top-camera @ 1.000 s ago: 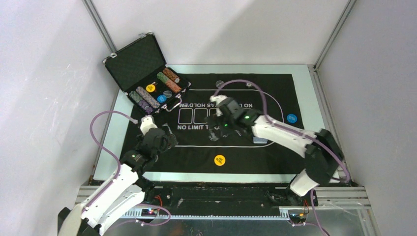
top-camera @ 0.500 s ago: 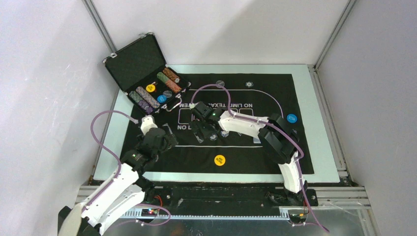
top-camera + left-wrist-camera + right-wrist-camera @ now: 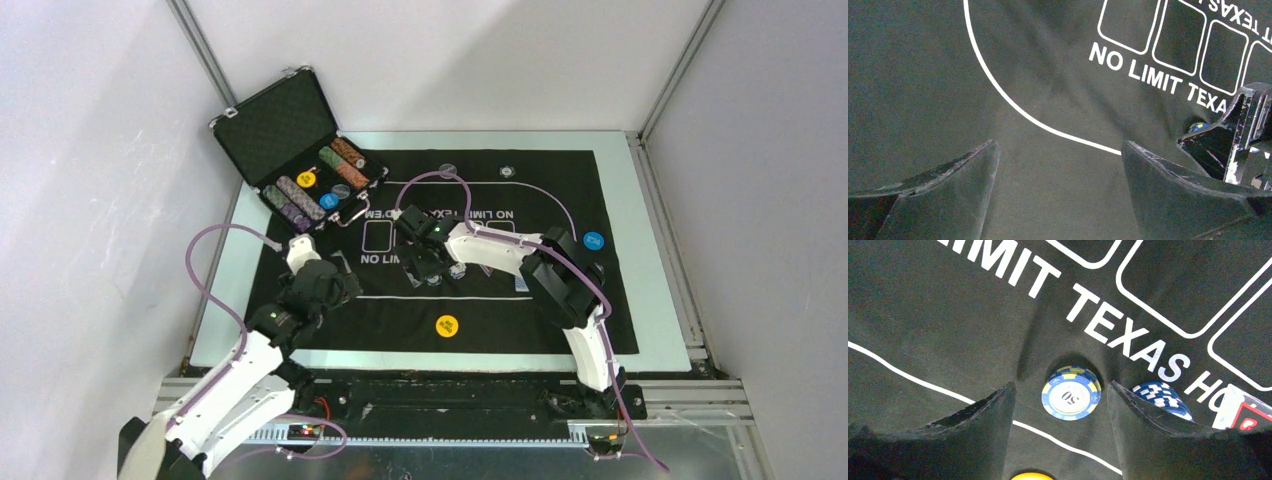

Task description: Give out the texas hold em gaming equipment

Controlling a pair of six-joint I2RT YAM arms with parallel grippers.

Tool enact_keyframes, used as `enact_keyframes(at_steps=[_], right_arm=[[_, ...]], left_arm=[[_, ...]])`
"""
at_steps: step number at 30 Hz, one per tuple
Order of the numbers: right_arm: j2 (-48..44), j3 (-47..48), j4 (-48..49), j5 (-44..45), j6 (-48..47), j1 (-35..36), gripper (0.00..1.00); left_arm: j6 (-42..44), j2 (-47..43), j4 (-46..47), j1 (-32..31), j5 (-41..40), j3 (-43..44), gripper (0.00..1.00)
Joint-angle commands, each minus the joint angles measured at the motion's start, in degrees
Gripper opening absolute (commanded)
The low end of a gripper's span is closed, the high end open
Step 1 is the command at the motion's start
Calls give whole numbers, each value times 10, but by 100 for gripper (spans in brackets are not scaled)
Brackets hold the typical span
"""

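A stack of blue-and-yellow poker chips, the top one marked 50, stands on the black mat [image 3: 948,315] between the fingertips of my right gripper [image 3: 1060,385]. The jaws stand open around it, the right finger close to it, the left one apart. A stack of blue-and-white chips stands just outside the right finger, beside a playing card's corner [image 3: 1243,412]. From above, my right gripper [image 3: 425,268] sits left of the mat's centre. My left gripper [image 3: 1059,142] hangs open over bare mat, holding nothing. A yellow disc [image 3: 447,325] and a blue disc [image 3: 593,241] lie on the mat.
The open black case [image 3: 300,150] at the back left holds rows of chips and coloured discs. Two small chips [image 3: 447,170] lie near the mat's far edge. A card [image 3: 520,285] lies under the right forearm. The right gripper's body [image 3: 1243,135] shows in the left wrist view.
My right arm has moved a little left over the lettering. The left arm has not moved.
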Motion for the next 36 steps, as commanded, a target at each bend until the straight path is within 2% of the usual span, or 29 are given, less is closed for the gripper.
enact_keyframes(at_steps=[1, 11, 18, 36], right_arm=[[9, 1, 11, 15, 8, -5, 68], [2, -25, 10, 1, 31, -6, 61], [-9, -50, 18, 1, 43, -5, 52], [-54, -69, 12, 35, 46, 17, 13]], left_arm=[[-5, 0, 14, 3, -4, -4, 98], [-5, -4, 12, 3, -6, -4, 98], [-5, -4, 12, 3, -5, -4, 98], [-6, -4, 12, 3, -7, -3, 98]])
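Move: The yellow-and-blue 50-chip stack is already between the open right fingertips, about 1 cm to that hand's right, level with it fore and aft and some 1 cm below. The blue-and-white stack stands roughly 6 cm right and 2 cm farther out, the All In marker about 13 cm right and 3 cm out, the yellow button some 11 cm back and 4 cm right. From the idle left hand the 50-chip stack lies about 20 cm right, 7 cm ahead and 9 cm below. The right hand eases about 1 cm to its right and a little under 1 cm down, centring itself over the yellow-and-blue 50-chip stack while the wrist turns some 5 degrees clockwise. The fingers, a good two-thirds open to begin with, close in from both sides until they pinch the stack near its top, then stop with the gap still a bit under half open and keep hold, with the gripper's effort risen. ##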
